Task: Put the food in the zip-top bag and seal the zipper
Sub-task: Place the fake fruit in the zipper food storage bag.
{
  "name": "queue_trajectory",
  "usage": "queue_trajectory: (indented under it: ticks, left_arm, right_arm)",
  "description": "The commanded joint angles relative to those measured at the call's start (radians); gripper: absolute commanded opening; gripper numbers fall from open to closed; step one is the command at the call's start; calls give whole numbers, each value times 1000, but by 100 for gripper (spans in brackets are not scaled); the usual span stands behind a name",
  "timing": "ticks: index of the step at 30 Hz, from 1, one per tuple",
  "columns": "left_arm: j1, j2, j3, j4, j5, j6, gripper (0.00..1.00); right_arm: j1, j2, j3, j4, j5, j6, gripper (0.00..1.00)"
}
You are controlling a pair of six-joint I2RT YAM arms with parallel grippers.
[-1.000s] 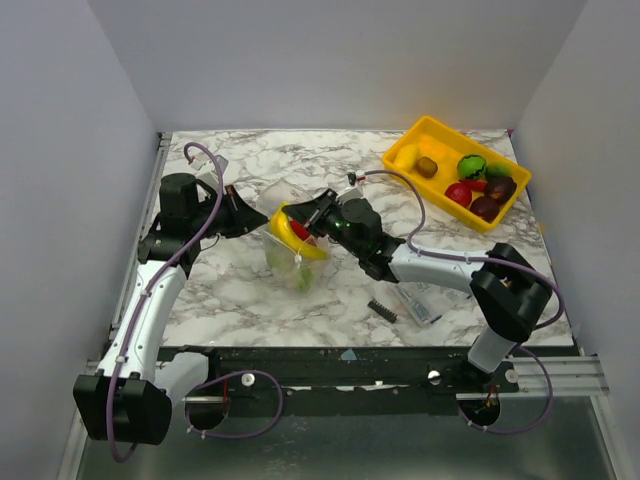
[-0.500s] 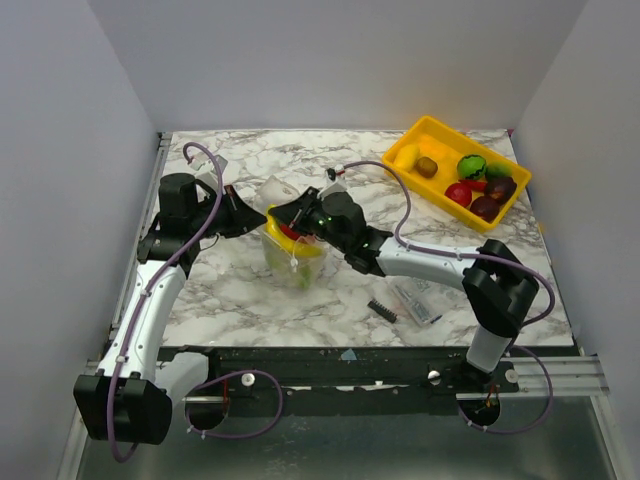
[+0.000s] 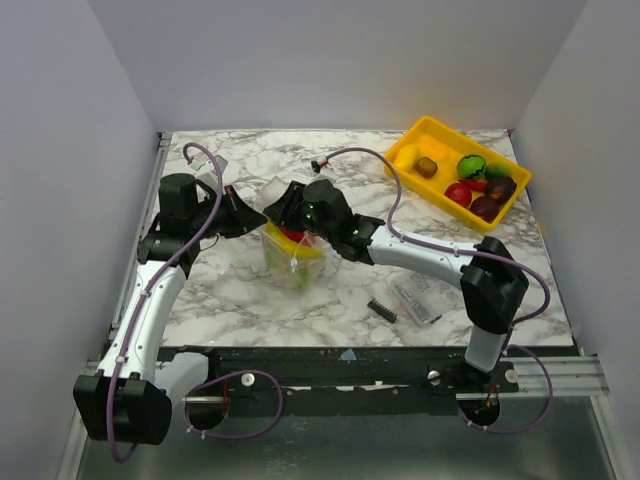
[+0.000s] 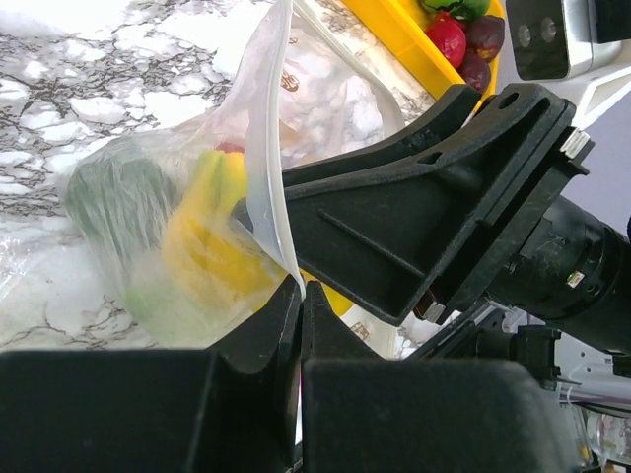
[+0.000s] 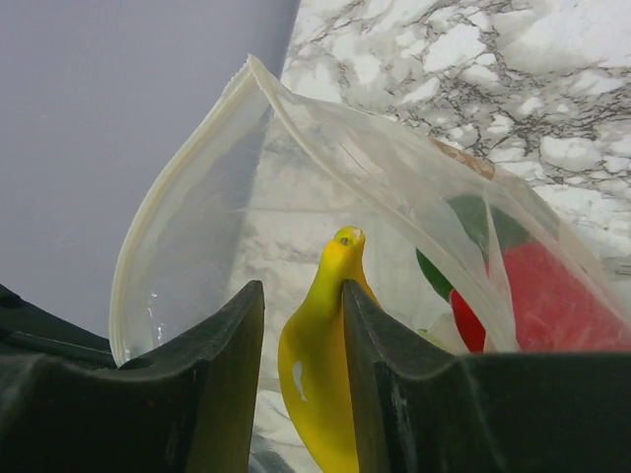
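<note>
The clear zip-top bag (image 3: 290,262) stands on the marble table with its mouth open. My left gripper (image 3: 256,222) is shut on the bag's mouth edge (image 4: 286,246), pinched at the fingertips (image 4: 301,291). My right gripper (image 3: 285,212) sits at the bag's mouth with its jaws apart. The yellow banana (image 5: 320,374) rests in the bag beyond them. The zipper strip (image 5: 177,168) arches over it. A red piece (image 5: 542,296) and a green piece (image 5: 463,222) lie inside the bag (image 4: 128,197).
A yellow tray (image 3: 430,128) at the back right holds a brown kiwi (image 3: 427,166), a green ball (image 3: 471,166), a red piece (image 3: 458,193) and dark purple pieces (image 3: 485,207). A black ridged piece (image 3: 381,309) and a flat clear packet (image 3: 415,300) lie near the front.
My right gripper has moved left at the bag's mouth. The banana is still in the bag. The left arm has held still.
</note>
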Motion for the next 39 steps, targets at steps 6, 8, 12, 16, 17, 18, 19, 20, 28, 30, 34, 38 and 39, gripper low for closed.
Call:
queue_trajectory:
  ticks: [6, 8, 12, 16, 17, 18, 19, 20, 28, 30, 34, 38, 39]
  left_arm:
    - [-1, -30, -13, 15, -10, 16, 0]
    - [-1, -31, -14, 14, -5, 16, 0]
    - [-1, -40, -30, 32, 18, 9, 0]
    - [-1, -41, -31, 27, 12, 11, 0]
    - [-1, -40, -31, 28, 11, 11, 0]
    - [-1, -36, -31, 28, 12, 11, 0]
    - [-1, -34, -31, 25, 14, 10, 0]
    - [-1, -31, -31, 26, 17, 9, 0]
    - [-1, -28, -30, 19, 23, 9, 0]
    - [-1, -28, -33, 18, 22, 9, 0]
    - [-1, -31, -31, 17, 22, 11, 0]
    - [-1, -28, -32, 24, 38, 4, 0]
    - [-1, -29, -33, 27, 44, 1, 0]
  right_arm:
    - [14, -59, 70, -224, -61, -189, 46]
    - [27, -75, 49, -220, -78, -229, 52]
    - [47, -128, 17, -239, -60, -315, 57]
    - [47, -176, 52, -293, -79, -383, 64]
    - [47, -185, 68, -313, -83, -396, 65]
    - [47, -196, 78, -324, -88, -408, 67]
    - [47, -206, 92, -338, -83, -420, 68]
    - [47, -217, 105, -353, -74, -434, 70]
    - [41, -333, 142, -431, 214, -533, 81]
    - [10, -357, 145, -483, 334, -529, 82]
    - [-152, -408, 102, -565, 450, -477, 81]
    - [-415, -434, 29, -620, 433, -416, 81]
    - [-476, -439, 1, -615, 435, -399, 80]
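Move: The banana just put into the bag lies some 8 cm below the right hand, about 5 cm to its right and 3 cm back. Of the food left in the yellow bin, the yellow fruit lies roughly 25 cm ahead and 32 cm right of this hand, 18 cm down; the potato stands 5 cm right of that fruit and 3 cm nearer. From the left hand, the yellow fruit is about 29 cm ahead and 32 cm right. The banana stays behind in the bag as the right hand, its fingers spreading from part-open to wide, backs out some 5 cm and climbs about 13 cm clear of the mouth. It then swings fast to the right, some 25 cm, and forward towards the bin, turning clockwise and rolling its left side down. The left fingers keep the bag's rim pinched, holding still. ##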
